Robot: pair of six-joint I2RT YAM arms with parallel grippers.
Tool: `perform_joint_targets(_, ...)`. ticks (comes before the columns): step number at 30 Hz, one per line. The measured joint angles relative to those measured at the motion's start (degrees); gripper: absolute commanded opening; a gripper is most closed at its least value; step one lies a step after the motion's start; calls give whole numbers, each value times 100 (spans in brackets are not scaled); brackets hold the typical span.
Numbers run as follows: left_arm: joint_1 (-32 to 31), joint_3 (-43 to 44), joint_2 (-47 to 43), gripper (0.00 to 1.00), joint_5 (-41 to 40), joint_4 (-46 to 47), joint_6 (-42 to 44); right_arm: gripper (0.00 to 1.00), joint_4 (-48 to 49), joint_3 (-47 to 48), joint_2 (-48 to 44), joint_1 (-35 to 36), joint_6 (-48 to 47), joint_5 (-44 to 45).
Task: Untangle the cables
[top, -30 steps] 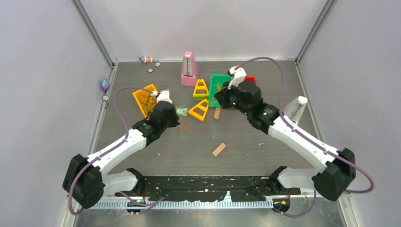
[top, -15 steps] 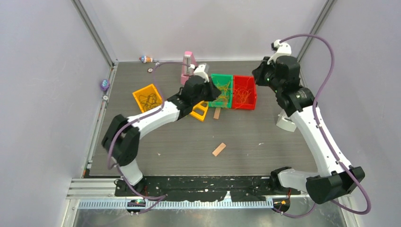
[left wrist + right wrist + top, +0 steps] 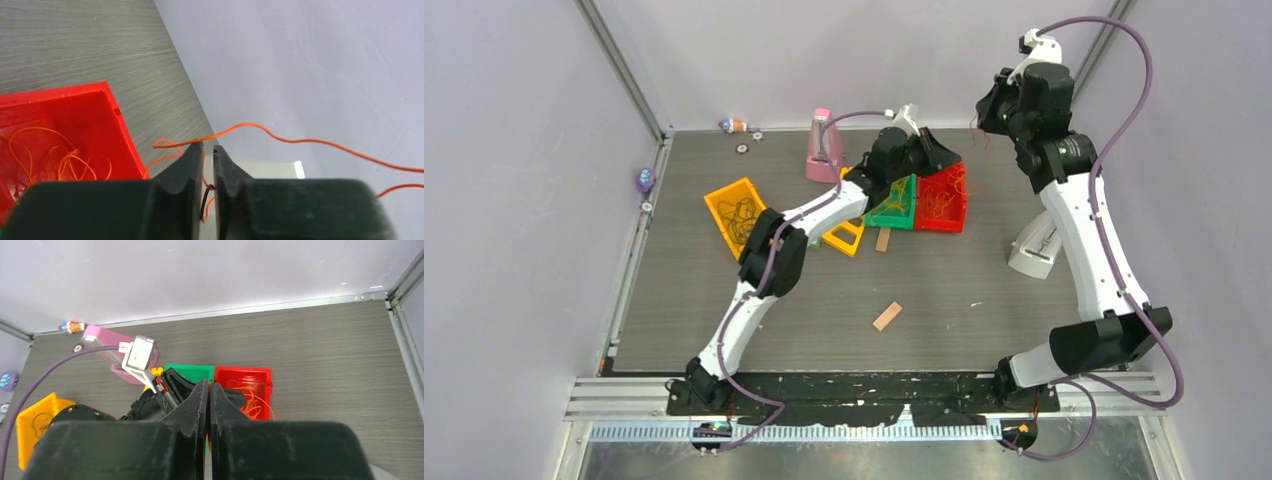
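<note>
Thin orange cables (image 3: 939,200) lie heaped in a red bin (image 3: 946,221) at the back of the table. My left gripper (image 3: 949,160) hovers over that bin's far edge. In the left wrist view its fingertips (image 3: 208,146) stand a narrow slit apart. One orange cable (image 3: 300,141) drapes over them and hangs loosely through the slit. That cable stretches away to the right, in front of the right wall. My right gripper (image 3: 986,112), raised high near the back wall, is shut (image 3: 209,382), with a trace of orange between its jaws. Dark cables (image 3: 742,215) fill a yellow bin (image 3: 721,199).
A green bin (image 3: 894,212) touches the red bin's left side. Behind it stands a pink metronome (image 3: 824,145). Yellow triangular frames (image 3: 846,236) and a wooden block (image 3: 887,316) lie on the table. At the right lies a white object (image 3: 1034,250). Small toys (image 3: 732,125) sit by the back-left corner.
Both arms have swung up and back. The left gripper went from beside the yellow bin to over the red bin. The right gripper rose from the bins to high by the back wall.
</note>
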Motion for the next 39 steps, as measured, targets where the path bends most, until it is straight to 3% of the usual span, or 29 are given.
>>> perform_joint_targets(2, 0, 581, 387, 20, 50, -304, -98, 5, -9, 149, 210, -70, -37, 7)
perform_joint_targets(6, 0, 566, 442, 23, 2, -710, -129, 5, -90, 160, 570, -229, -57, -24)
perform_joint_targets(10, 0, 407, 398, 45, -160, -1128, 59, 5, -111, 103, 914, -378, -55, -164)
perform_joint_targets(17, 4, 562, 299, 65, -503, -2640, 793, 5, -116, 42, 1320, -511, -26, -146)
perform_joint_targets(23, 4, 308, -402, 85, -861, -3392, 1397, 5, -133, 48, 1366, -695, 0, 0)
perform_joint_targets(30, 9, -70, -1335, 86, -1198, -3628, 1886, 5, -184, 310, 1508, -815, -4, 146)
perform_joint_targets(39, 116, -2356, -3123, 84, -1333, -3445, 2490, 5, 61, 262, 1735, -791, 13, -111)
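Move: Just beyond the left hand, about 4 cm ahead and some 20 cm below, lies the red bin it is feeding the orange cable into; the green bin is about 14 cm to this hand's left and 5 cm ahead, and the small wooden block 17 cm left and 9 cm back. From the right hand, still holding the cable, the red bin is some 8 cm ahead and 37 cm below; the white metronome stands 19 cm right and 10 cm back. Dipping about 10 cm towards the red bin, the left hand opens and lets go of the orange cable, then climbs back to its old height and swings some 15 cm left and 7 cm back over the green bin's near edge, its left side rolling up about 35 degrees. The right hand keeps its pinch on the cable and lowers it about 11 cm, easing forward and slightly right, fingers tipping down. ##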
